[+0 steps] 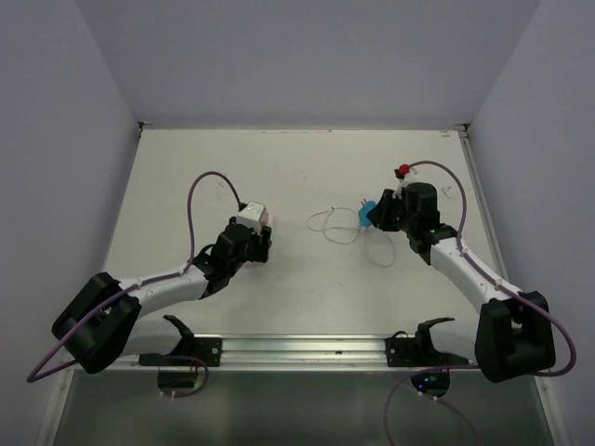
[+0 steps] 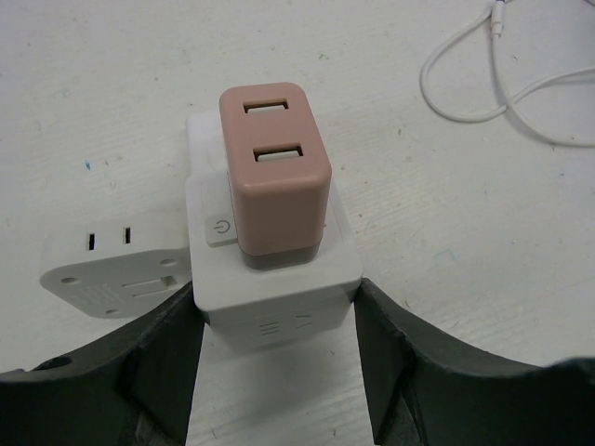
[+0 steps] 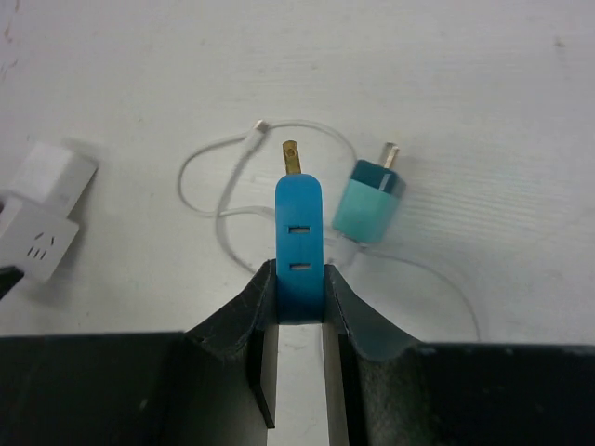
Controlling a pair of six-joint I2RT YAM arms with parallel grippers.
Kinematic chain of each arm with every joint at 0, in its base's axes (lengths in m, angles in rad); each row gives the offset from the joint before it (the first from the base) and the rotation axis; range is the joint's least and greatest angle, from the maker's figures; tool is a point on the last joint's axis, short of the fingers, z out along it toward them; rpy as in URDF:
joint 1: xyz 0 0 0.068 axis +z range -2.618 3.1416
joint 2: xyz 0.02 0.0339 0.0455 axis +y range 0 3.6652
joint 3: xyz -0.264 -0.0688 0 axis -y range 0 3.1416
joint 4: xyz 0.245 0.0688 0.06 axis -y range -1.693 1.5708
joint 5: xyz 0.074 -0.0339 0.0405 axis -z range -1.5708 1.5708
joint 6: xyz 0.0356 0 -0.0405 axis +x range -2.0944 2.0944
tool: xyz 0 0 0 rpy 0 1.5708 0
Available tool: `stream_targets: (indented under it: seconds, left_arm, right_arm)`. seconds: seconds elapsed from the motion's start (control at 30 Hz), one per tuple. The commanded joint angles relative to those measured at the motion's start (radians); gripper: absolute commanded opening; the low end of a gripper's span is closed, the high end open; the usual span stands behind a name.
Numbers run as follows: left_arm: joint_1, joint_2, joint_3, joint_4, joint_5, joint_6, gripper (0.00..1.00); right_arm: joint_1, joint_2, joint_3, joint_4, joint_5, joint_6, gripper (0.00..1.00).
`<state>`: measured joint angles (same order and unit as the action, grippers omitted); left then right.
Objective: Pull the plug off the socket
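Observation:
The socket (image 2: 274, 279) is a white cube held above the table. A pink plug (image 2: 274, 172) with two slots sits plugged into its top face. My left gripper (image 2: 276, 321) is shut on the socket, one dark finger against each side; the top view shows it left of centre (image 1: 249, 237) with the socket (image 1: 253, 218). My right gripper (image 3: 299, 279) is shut on a flat blue plug (image 3: 299, 223) with a brass prong pointing away. The top view shows that gripper at the right (image 1: 379, 214).
A smaller flat white piece with slots (image 2: 112, 269) lies touching the socket's left side. A teal charger (image 3: 369, 200) with a thin white cable (image 1: 335, 223) lies beside the blue plug. A small red object (image 1: 403, 171) sits on the right arm. Walls enclose three sides.

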<state>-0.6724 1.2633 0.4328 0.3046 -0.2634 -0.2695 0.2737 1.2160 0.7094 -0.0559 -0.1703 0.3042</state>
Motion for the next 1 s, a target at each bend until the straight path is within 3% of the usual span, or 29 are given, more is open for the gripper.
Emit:
stream_targets:
  seconds: [0.0,0.23,0.6,0.7,0.73,0.83,0.97]
  left_arm:
    - [0.005,-0.01,0.009,0.025,0.038,-0.008,0.0]
    - [0.004,-0.004,0.007,0.048,0.088,-0.005,0.0]
    - [0.005,-0.002,0.009,0.065,0.151,0.006,0.0]
    - [0.005,-0.004,0.009,0.067,0.164,0.012,0.0]
    - [0.005,-0.005,0.012,0.065,0.165,0.012,0.0]
    - [0.005,-0.002,0.014,0.062,0.151,0.016,0.06]
    - [0.005,-0.005,0.018,0.057,0.132,0.016,0.18]
  right_arm:
    - [-0.112,0.0,-0.045,0.097,0.064,0.196,0.0]
    - [-0.33,0.115,-0.09,0.275,0.019,0.361,0.0]
    - [-0.373,0.457,0.036,0.479,-0.153,0.461,0.02]
    - [-0.373,0.475,0.047,0.458,-0.146,0.461,0.16]
    - [-0.375,0.465,0.047,0.44,-0.137,0.443,0.33]
    - [-0.373,0.418,0.048,0.349,-0.088,0.391,0.62]
    - [-0.373,0.335,0.038,0.265,-0.041,0.328,0.75]
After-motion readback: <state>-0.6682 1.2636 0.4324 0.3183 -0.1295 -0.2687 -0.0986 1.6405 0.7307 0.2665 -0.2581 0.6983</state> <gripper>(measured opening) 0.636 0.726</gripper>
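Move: The right hand already holds the blue plug. The bare table where it goes lies about 8 cm ahead of that hand, 8 cm to its right and 10 cm below. The turquoise charger lies on the table roughly 4 cm ahead, 2 cm left and 10 cm below it, and the cable loop about 3 cm ahead, 11 cm left and 11 cm down. From the left hand the bare spot is some 14 cm ahead, 42 cm to the right and 4 cm lower. Rightward and down, then forward and down, the right hand carries the blue plug past the charger, about 10 cm right, 8 cm forward and 8 cm down, turning some 30 degrees clockwise as its left side rises. There the fingers open wide and ease back about 1 cm. The left hand, still gripping the white socket, shifts about 2 cm right and slightly back. ##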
